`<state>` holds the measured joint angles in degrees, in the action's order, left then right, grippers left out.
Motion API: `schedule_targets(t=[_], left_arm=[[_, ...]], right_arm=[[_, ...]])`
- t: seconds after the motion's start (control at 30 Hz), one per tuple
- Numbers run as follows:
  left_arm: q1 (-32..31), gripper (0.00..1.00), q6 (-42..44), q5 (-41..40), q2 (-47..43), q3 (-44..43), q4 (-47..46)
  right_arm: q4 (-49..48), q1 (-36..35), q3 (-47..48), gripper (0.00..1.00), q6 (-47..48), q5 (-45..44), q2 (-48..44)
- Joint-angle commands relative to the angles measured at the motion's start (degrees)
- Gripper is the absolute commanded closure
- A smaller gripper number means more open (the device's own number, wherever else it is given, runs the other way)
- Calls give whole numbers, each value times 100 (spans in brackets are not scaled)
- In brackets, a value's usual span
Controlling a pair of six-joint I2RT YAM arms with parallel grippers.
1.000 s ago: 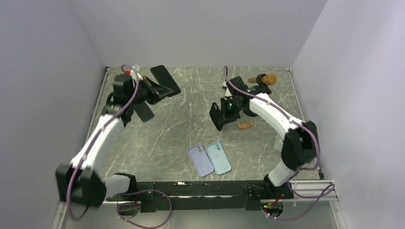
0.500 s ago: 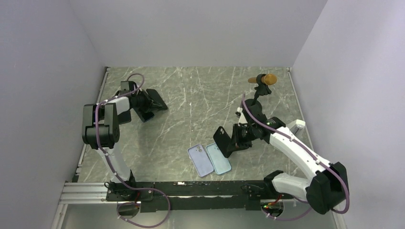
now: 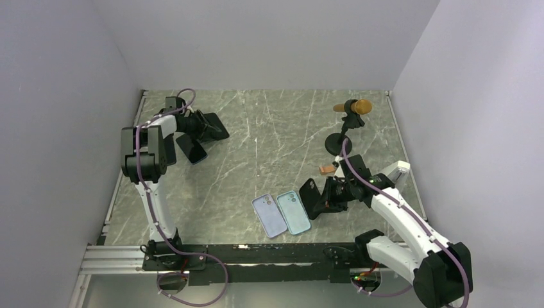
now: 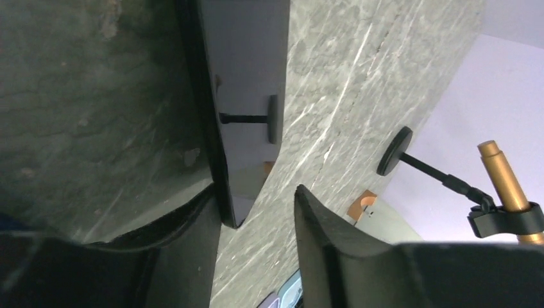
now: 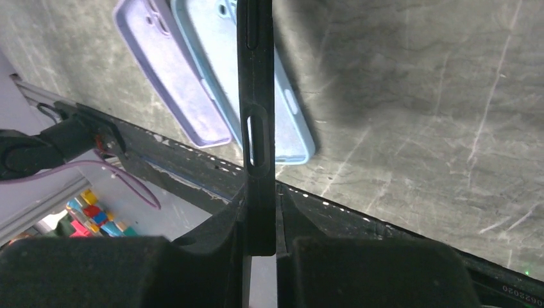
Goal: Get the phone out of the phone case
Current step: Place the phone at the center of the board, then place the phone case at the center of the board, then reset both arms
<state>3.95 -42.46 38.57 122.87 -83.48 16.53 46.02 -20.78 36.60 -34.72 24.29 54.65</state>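
A black phone (image 3: 212, 126) lies flat at the far left of the table. My left gripper (image 3: 194, 125) is low at its near end, jaws open. In the left wrist view the phone's glossy edge (image 4: 215, 122) runs beside my left finger (image 4: 186, 256), and bare table shows between the fingers of the gripper (image 4: 256, 208). My right gripper (image 3: 323, 196) is shut on an empty black phone case (image 3: 312, 197) and holds it on edge, next to the blue case (image 3: 294, 212). In the right wrist view the black case (image 5: 256, 122) stands edge-on between the pads of the gripper (image 5: 260, 202).
A second black phone (image 3: 192, 149) lies near the first. A purple case (image 3: 269, 216) and the blue case lie side by side near the front edge. A black stand holding a golden cylinder (image 3: 360, 106) stands at the back right, with a small orange piece (image 3: 327, 169) near it.
My right arm has carried the black case toward the near edge, to just beside the blue case. My left arm has come down at the far left, and the phone now lies on the table.
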Motion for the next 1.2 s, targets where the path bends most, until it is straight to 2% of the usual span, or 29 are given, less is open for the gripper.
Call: schedule_targets(t=[0.0,0.1,0.13,0.2,0.23,0.37,0.4,0.47,0.53,0.63,0.73,0.87,1.03,1.1,1.17], left_arm=[[14,44,505,-172,-156,-434,969],[10,28,811,-371,-444,-714,1544],[10,19,917,-428,-568,-789,1729],[10,14,1155,-545,-856,-851,2048],[-1,12,1245,-631,-1049,-827,2164],[-21,7,1315,-939,-2154,-271,2264],[-37,7,1292,-983,-2463,-76,2243],[-136,6,1273,-1100,-3148,309,2182],[-322,6,1295,-1249,-3796,627,2248],[-852,5,1358,-1667,-4740,1060,2456],[-1496,4,1165,-2170,-5831,1680,2355],[-2148,4,1008,-2709,-7530,2294,2311],[-2310,2,1039,-3367,-9539,2959,2114],[-2311,1,1213,-3636,-10104,3061,2111],[-2311,1,1381,-3816,-10284,2885,2451]], right_arm=[[-159,55,-205,100,-40,-179,166],[-214,65,-300,100,15,-238,296],[-174,69,-310,96,18,-278,329],[4,65,-299,87,57,-422,414],[118,60,-291,81,46,-555,439],[674,65,-134,37,-34,-1327,446],[807,65,-83,29,-28,-1443,423],[1083,65,100,19,-26,-1659,345],[1235,57,310,14,-72,-1670,171],[1291,61,793,1,-75,-1642,-251],[1144,60,1426,0,141,-1632,-595],[1048,58,2314,0,198,-2135,-959],[1006,57,2823,0,111,-3116,-1507],[1027,56,2902,0,102,-3220,-1666],[1088,56,3034,0,-21,-3243,-1783]])
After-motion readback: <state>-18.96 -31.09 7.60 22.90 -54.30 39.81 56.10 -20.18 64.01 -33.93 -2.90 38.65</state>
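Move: The black phone that the left hand is releasing has its middle about 2 cm ahead, 2 cm right and 3 cm below the hand. A second phone lies roughly 9 cm back and 9 cm left, a third 10 cm back and 21 cm left, both 4 cm lower. The right hand's black case goes to a spot about 3 cm ahead, 2 cm left and 9 cm below; the light blue case is level and 10 cm left, the purple one 1 cm back and 19 cm left, and the orange block 17 cm ahead and 5 cm right. Up and back goes the left hand, its already parting fingers opening wide as it leaves the phone, rising and withdrawing some 30 cm each way while the wrist tips up. The right hand first sinks about 4 cm, easing right and rolling a little, opens and lets go of the black case beside the light blue one, then climbs steeply and somewhat forward, tipping up too. ##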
